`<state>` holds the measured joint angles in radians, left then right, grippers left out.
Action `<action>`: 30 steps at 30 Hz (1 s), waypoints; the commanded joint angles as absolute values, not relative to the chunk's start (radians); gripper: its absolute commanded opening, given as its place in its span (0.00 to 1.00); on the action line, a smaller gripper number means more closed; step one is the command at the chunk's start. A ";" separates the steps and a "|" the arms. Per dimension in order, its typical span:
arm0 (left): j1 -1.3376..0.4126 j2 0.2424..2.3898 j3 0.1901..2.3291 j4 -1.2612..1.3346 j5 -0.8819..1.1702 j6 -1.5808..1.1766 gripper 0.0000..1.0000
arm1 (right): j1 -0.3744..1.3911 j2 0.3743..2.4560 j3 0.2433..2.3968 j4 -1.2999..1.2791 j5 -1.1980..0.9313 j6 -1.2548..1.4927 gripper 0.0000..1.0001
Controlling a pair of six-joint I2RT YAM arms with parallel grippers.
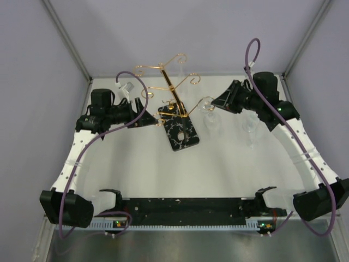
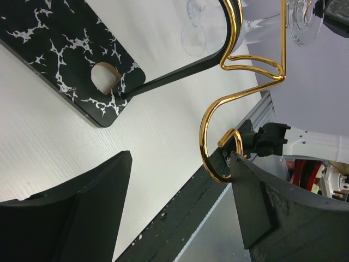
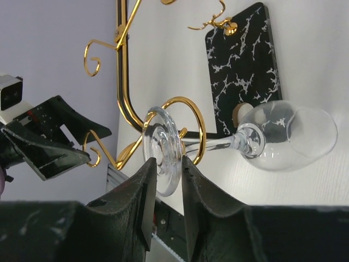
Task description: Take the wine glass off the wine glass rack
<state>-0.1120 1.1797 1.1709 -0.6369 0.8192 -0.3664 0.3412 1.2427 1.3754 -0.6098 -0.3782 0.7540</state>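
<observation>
The wine glass rack is a gold wire stand on a black marbled base at mid-table. A clear wine glass hangs upside down from a curled arm on the rack's right side, its foot in the loop. My right gripper has one finger on each face of that foot and is still part open; it reaches in from the right. My left gripper stands open just left of the rack, a gold scroll end beside its right finger.
Another clear glass stands on the white table to the right of the rack. Grey walls close in the back and both sides. A black rail runs along the near edge between the arm bases.
</observation>
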 commanded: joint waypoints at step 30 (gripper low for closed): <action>-0.109 1.166 1.175 -0.689 0.756 -0.302 0.76 | 0.279 1.124 1.068 -0.172 -0.457 0.994 0.00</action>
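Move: At the right hand's tips, the rim side of the hanging wine glass's foot is nearest; the foot's middle lies about 4 cm left, 2 cm ahead and 1 cm lower. The rack's marble base is some 17 cm left, 6 cm farther out and 30 cm below. From the left hand, the foot lies roughly 27 cm right, 5 cm ahead and 3 cm higher; the rack's left hook is about 5 cm right and 2 cm back of that hand, 1 cm below. Easing down and forward, about 2 cm in all with a slight drift left that partly turns back, the right hand brings its fingertips further onto the wine glass's foot. Its wrist rolls some 15 degrees, left side rising, while the fingers stay part open, then shut late to pinch the foot's edge. The left hand stays wide open, one fingertip still against the rack's left hook. ##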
